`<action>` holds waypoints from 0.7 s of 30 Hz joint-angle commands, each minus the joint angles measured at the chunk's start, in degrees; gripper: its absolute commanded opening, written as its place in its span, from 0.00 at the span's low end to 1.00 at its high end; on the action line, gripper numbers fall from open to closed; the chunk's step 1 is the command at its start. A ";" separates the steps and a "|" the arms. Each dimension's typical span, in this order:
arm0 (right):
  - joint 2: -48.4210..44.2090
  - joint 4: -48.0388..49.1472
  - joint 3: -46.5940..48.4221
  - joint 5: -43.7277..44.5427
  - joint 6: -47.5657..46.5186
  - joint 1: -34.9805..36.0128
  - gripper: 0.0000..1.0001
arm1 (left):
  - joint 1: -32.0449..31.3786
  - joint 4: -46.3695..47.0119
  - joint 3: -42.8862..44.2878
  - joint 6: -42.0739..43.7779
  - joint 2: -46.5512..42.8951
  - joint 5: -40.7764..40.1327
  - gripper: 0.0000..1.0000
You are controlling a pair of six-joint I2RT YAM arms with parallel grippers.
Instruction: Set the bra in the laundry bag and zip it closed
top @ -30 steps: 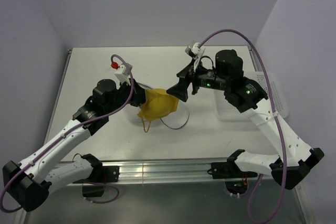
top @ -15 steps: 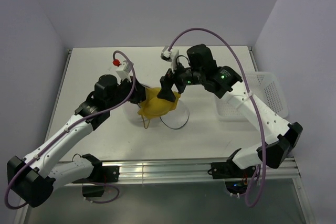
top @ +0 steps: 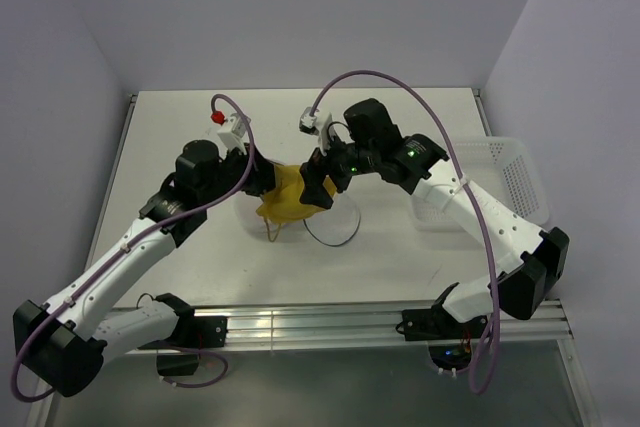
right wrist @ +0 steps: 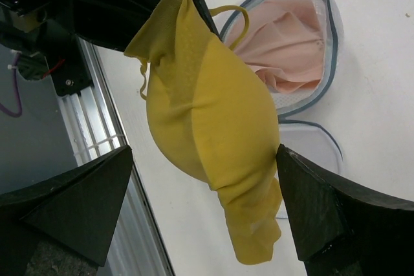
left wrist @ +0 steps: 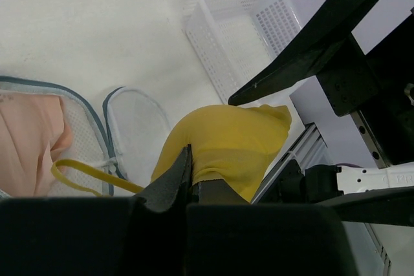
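A yellow bra (top: 283, 197) hangs above the table with my left gripper (top: 262, 179) shut on its upper edge. In the left wrist view the fabric (left wrist: 226, 140) bulges out just past the closed jaws (left wrist: 191, 159). My right gripper (right wrist: 204, 153) is open, with one finger on each side of the hanging cup (right wrist: 213, 95). Its right finger touches the cloth and the left one stands apart. The laundry bag (right wrist: 294, 27) lies unzipped on the table below, pink fabric inside. Its round mesh lid (top: 335, 225) is flipped out beside it.
A white lattice basket (top: 510, 182) stands at the right edge of the table, also in the left wrist view (left wrist: 239, 30). The metal rail (top: 320, 325) runs along the near edge. A yellow strap (left wrist: 84, 179) dangles over the bag's rim.
My right arm has come down to the bra, jaws open around the hanging cup. The left gripper has kept its hold almost in place.
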 commanded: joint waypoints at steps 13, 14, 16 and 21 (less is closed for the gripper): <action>-0.92 2.90 -2.34 0.08 2.09 0.78 0.73 | 0.81 0.72 5.18 -0.07 -1.81 3.45 0.00; -1.10 3.25 -2.51 -0.18 2.18 0.87 0.70 | 0.81 0.64 5.62 -0.07 -1.80 3.54 0.00; -1.63 3.60 -2.78 -0.18 2.53 0.69 0.56 | 0.81 0.55 5.80 -0.16 -1.54 3.89 0.00; -2.94 4.57 -3.22 0.43 3.32 0.78 0.25 | 0.81 0.11 6.41 0.36 -1.80 3.01 0.06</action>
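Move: The yellow bra hangs from my left fingers; its middle is about 5 cm to the left of my open right hand, 1 cm back and 2 cm lower, with the free end already between the right fingers. From my left hand that middle is about 4 cm to the right, 2 cm back and 3 cm below. From my right hand, the laundry bag lies 7 cm ahead and 9 cm left, and its lid 3 cm ahead and 2 cm right, both some 20 cm below. I shut my wide-open right fingers to roughly a quarter of their span, pinching the bunched free end of the yellow bra between the pads, while that hand sinks only about 1 cm. My left hand keeps its pinch on the other end and rises about 2 cm, hardly turning. ##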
